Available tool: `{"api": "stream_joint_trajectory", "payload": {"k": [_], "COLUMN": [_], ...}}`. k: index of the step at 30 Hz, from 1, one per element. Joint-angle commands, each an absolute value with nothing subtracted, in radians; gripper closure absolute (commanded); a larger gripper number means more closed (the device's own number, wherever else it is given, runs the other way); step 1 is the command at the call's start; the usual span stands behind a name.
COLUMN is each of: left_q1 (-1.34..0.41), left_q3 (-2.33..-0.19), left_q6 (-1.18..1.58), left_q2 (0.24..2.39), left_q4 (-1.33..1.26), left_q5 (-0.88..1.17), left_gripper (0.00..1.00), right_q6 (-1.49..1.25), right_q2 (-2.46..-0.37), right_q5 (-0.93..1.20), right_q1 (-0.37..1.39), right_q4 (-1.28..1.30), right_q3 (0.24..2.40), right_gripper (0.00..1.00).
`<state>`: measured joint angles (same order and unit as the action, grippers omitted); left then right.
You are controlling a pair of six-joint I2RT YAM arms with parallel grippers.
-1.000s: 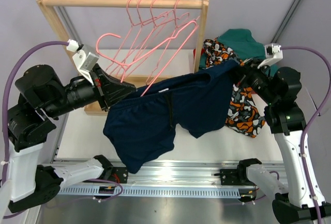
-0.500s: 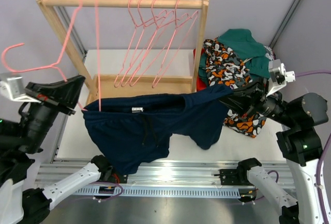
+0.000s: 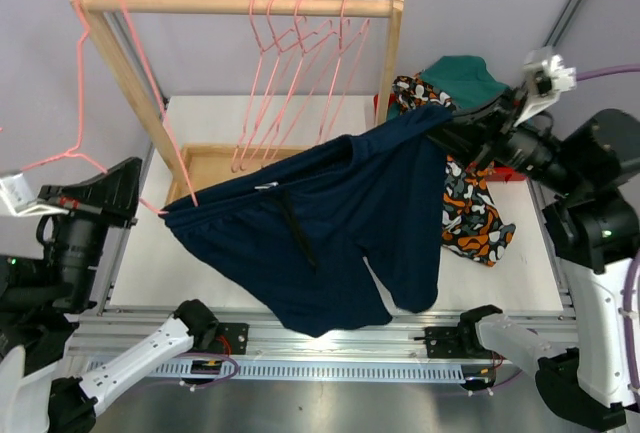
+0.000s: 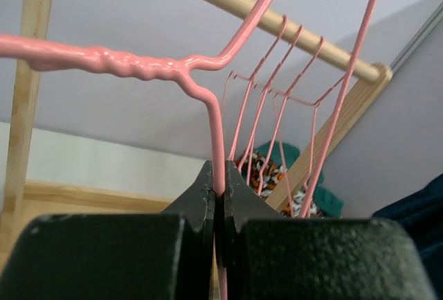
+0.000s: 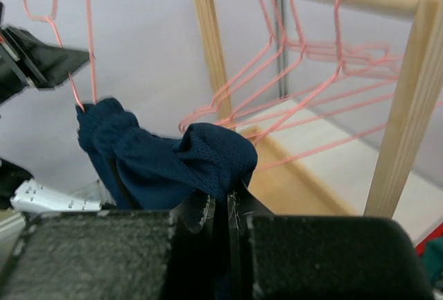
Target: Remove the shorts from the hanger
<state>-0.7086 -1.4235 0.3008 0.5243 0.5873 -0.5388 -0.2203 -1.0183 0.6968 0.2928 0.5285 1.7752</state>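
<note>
The navy shorts (image 3: 340, 223) hang stretched in the air above the table. Their left waistband corner is caught on the lower tip of a pink wire hanger (image 3: 150, 83). My left gripper (image 3: 138, 193) is shut on that hanger's wire (image 4: 138, 64), raised at the left beside the rack. My right gripper (image 3: 447, 118) is shut on the other end of the waistband, raised at the right. In the right wrist view the navy shorts (image 5: 180, 158) bunch over my right gripper (image 5: 228, 199), with the hanger (image 5: 88, 37) at their far end.
A wooden rack (image 3: 240, 3) stands at the back with several pink hangers (image 3: 300, 63) on its bar. Camouflage shorts (image 3: 470, 208) and teal shorts (image 3: 465, 78) lie piled at the right, under my right arm.
My right gripper has risen and drawn back with the waistband, and the shorts now slope up to the right. The left arm has turned the hanger, whose free shoulder end now rises by the rack's left post.
</note>
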Motion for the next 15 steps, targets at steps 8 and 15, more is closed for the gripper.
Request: {"api": "stream_joint_trajectory", "payload": {"k": [8,15], "left_q1": [-0.704,-0.704], "left_q3": [-1.345,-1.505], "left_q6": [0.311,0.221], "left_q2": [0.512,0.621], "left_q4": [0.393,0.505], "left_q5": [-0.506,-0.514], "left_gripper": [1.00,1.00], "right_q6": [-0.370,-0.210], "right_q2": [-0.819,-0.851], "right_q5": [0.802,0.545], "right_q1": [0.342,0.430], "right_q4": [0.239,0.507], "right_q3": [1.388,1.498], "right_gripper": [1.00,1.00]}}
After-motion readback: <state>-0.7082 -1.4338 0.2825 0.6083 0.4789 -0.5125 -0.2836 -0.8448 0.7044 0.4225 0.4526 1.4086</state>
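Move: The navy shorts' far waistband corner still hangs on the end of the pink hanger I hold: that hanger end is about 6 cm to my left hand's right and 8 cm below it. From my right hand, pinching the shorts' other end, it is some 40 cm left, 6 cm back and 11 cm lower. The red box is about 25 cm ahead of my right hand, 15 cm right and 28 cm down; the empty hangers are 13 cm ahead, 21 cm left, level. Keeping my pinch on the navy shorts, I drop my right hand quickly about 8 cm, easing some 3 cm back and a little left and turning about 10 degrees counter-clockwise, then hold there. My left hand keeps the hanger clamped, rocks a centimetre back, then goes about 3 cm forward and as far right, rising slightly. ##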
